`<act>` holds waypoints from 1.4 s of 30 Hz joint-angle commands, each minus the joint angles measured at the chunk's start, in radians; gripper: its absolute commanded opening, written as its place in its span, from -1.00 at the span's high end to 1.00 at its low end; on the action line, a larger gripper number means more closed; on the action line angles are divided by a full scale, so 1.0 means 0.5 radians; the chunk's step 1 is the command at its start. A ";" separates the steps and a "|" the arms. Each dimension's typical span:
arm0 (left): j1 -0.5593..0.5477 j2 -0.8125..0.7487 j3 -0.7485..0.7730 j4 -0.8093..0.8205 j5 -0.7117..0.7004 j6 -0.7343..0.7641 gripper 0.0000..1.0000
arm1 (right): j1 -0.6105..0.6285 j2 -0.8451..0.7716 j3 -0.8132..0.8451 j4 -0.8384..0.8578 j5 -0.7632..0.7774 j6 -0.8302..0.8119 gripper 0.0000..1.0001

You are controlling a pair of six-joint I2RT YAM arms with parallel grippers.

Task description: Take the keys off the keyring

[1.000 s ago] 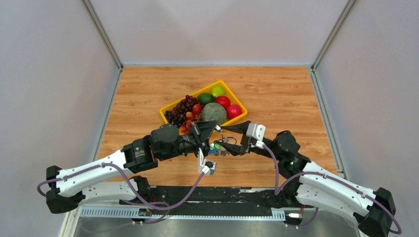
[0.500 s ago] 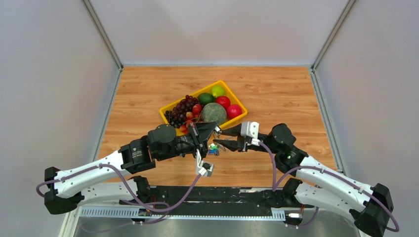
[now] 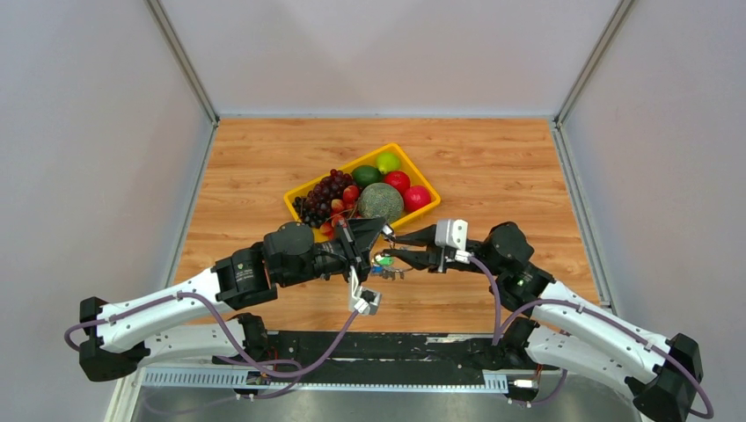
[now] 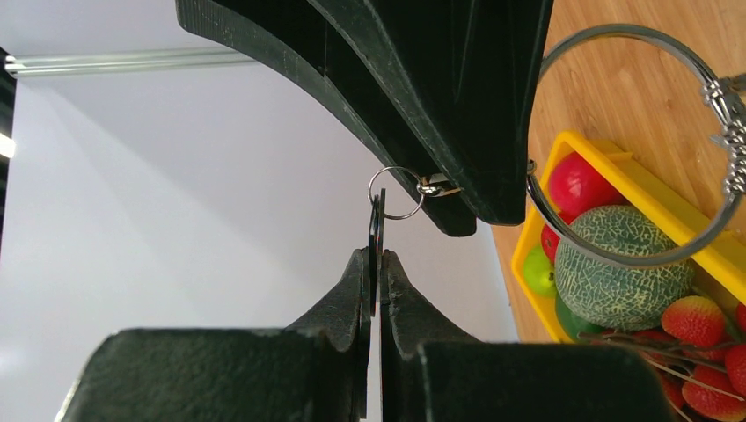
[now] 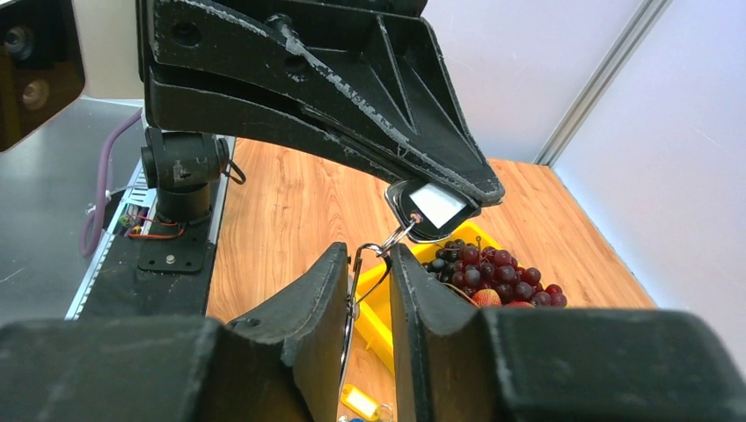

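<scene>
My left gripper [image 3: 384,231] [image 4: 376,255] is shut on a flat black tag [image 4: 376,220] [image 5: 431,207] with a white label, held in the air in front of the tray. A small ring [image 4: 394,193] links that tag to the keyring [image 4: 620,30] [image 5: 374,282], a thin silvery wire loop. My right gripper [image 3: 387,256] [image 5: 369,251] faces the left one, its jaws narrowed on the keyring wire. Keys [image 3: 385,270] with coloured heads hang below both grippers, and a yellow tag [image 5: 359,403] dangles among them.
A yellow tray [image 3: 418,170] stands just behind the grippers, holding a melon [image 3: 380,200], grapes [image 3: 321,195], apples and limes. Grey walls close in the wooden table on three sides.
My right gripper has stayed beside the left gripper, and its jaws have narrowed from wide open onto the keyring. The left arm has barely moved.
</scene>
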 commanded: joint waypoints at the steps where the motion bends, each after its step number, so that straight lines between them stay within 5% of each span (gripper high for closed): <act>1: 0.002 -0.029 0.002 0.118 0.010 0.006 1.00 | -0.005 -0.050 -0.013 0.033 -0.025 0.024 0.48; 6: 0.002 -0.036 0.009 0.119 0.008 0.001 1.00 | -0.005 -0.032 -0.020 0.024 -0.036 0.041 0.19; 23: 0.002 -0.050 0.009 0.116 0.010 0.001 1.00 | -0.005 0.044 -0.016 0.009 0.007 0.079 0.26; 28: 0.002 -0.052 0.008 0.116 0.010 0.000 1.00 | -0.005 0.050 -0.015 0.006 0.032 0.084 -0.03; 42: 0.002 -0.023 -0.015 0.158 -0.116 -0.034 1.00 | -0.005 -0.053 0.010 -0.086 0.350 0.309 -0.26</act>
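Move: The clasp linking the keyring to the left hand's key tag sits right between the right hand's fingertips. From that hand, the key tag is about 2 cm ahead, 2 cm left and 3 cm above; the big keyring's middle is 3 cm back, straight in line sideways and 4 cm below. The melon lies some 9 cm ahead, 1 cm left and 15 cm below. From the left hand, the clasp is about 1 cm back, 3 cm right and 3 cm below. The right fingertips let go of the clasp, easing open a little while the hand barely moves, then spreading wide on either side of it. The hand then sinks and shifts forward, about 2 cm in all, rolling about 10 degrees and swinging slightly clockwise. The left fingers keep their pinch on the key tag, nearly still. ##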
